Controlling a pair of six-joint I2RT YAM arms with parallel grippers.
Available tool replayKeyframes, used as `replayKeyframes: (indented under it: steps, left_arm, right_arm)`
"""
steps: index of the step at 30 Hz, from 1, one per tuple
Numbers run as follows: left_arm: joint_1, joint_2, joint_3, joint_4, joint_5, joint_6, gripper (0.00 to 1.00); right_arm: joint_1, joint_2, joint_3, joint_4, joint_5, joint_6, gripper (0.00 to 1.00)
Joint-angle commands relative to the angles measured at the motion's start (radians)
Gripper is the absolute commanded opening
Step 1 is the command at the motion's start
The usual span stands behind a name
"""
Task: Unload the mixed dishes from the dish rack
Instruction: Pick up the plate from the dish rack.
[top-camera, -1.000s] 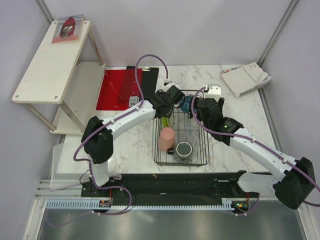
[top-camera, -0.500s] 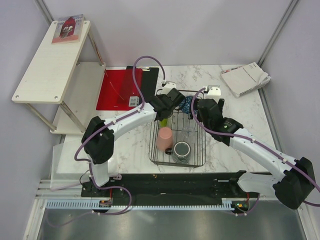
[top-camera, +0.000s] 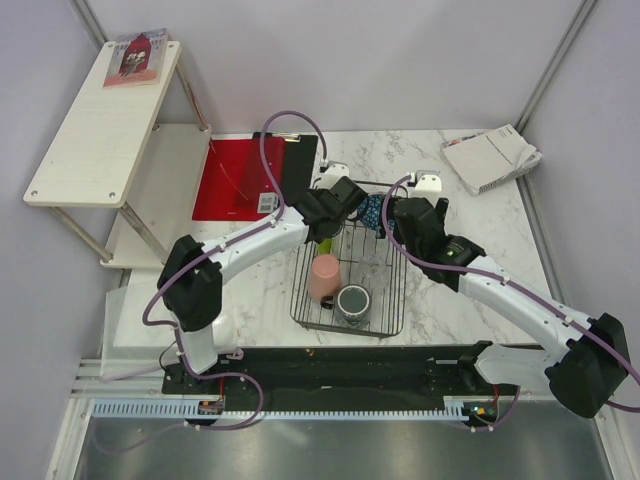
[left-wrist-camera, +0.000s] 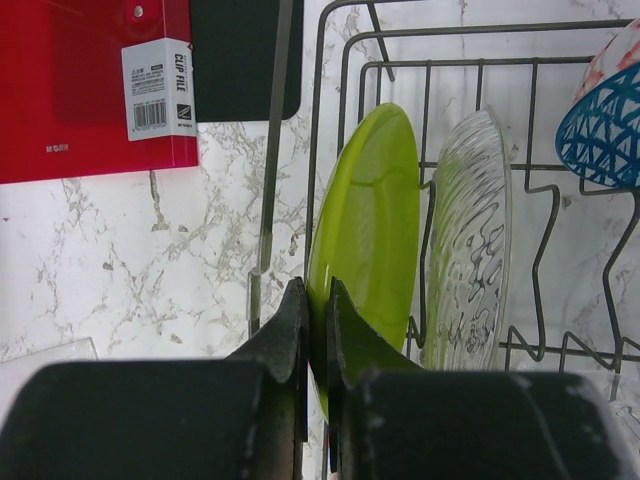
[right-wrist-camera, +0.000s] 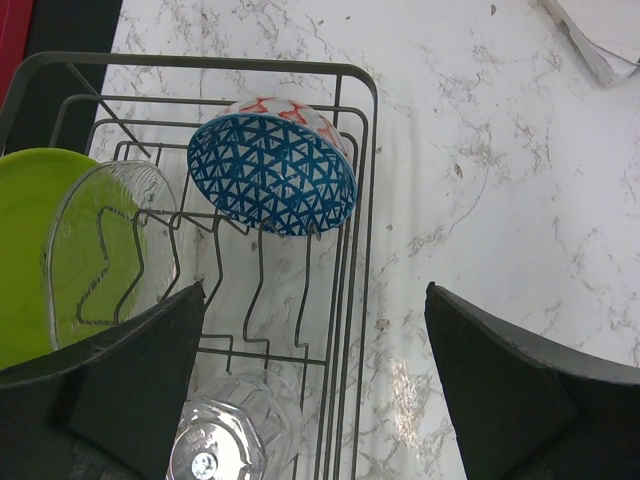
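The black wire dish rack (top-camera: 345, 331) stands between my two arms. My left gripper (left-wrist-camera: 317, 300) is shut on the near rim of the lime-green plate (left-wrist-camera: 370, 220), which stands on edge in the rack beside a clear ribbed plate (left-wrist-camera: 468, 240). My right gripper (right-wrist-camera: 312, 300) hangs open above the rack's right side, holding nothing. Below it the blue patterned bowl (right-wrist-camera: 272, 170) leans on the wires and the clear drinking glass (right-wrist-camera: 235, 440) lies nearer. The pink cup (top-camera: 323, 277) and dark grey mug (top-camera: 352, 303) sit in the rack's near half.
A red clipboard (left-wrist-camera: 70, 90) lies on the marble left of the rack. A stack of papers (top-camera: 490, 157) sits at the back right. A wooden shelf unit (top-camera: 100, 120) stands at the far left.
My left gripper has closed on the green plate's rim. The rack with its dishes has slid and turned a little to the left. The right gripper stays open.
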Motion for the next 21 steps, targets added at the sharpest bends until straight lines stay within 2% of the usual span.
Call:
replayKeyframes:
  steps: [1, 21]
  left_arm:
    - [-0.011, -0.104, 0.034, 0.015, 0.001, -0.009, 0.02]
    - [-0.034, -0.303, 0.228, 0.000, -0.019, 0.105, 0.02]
  right_arm:
    - [0.003, 0.011, -0.006, 0.009, 0.001, 0.021, 0.98]
    - [0.003, -0.015, 0.047, -0.011, 0.010, 0.023, 0.98]
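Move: The left hand already grips the green plate in the rack; the plate's middle lies some 3 cm ahead of it, 1 cm right and 5 cm below. The clear glass dish stands about 5 cm to the hand's right, 2 cm ahead; the blue bowl some 10 cm right, 4 cm ahead; the pink cup roughly 12 cm back, 1 cm left. From the idle right hand, the plate is about 16 cm left, 3 cm ahead. Keeping its pinch on the green plate, the left hand lifts the plate about 15 cm, accelerating, fingertips tipping up. ##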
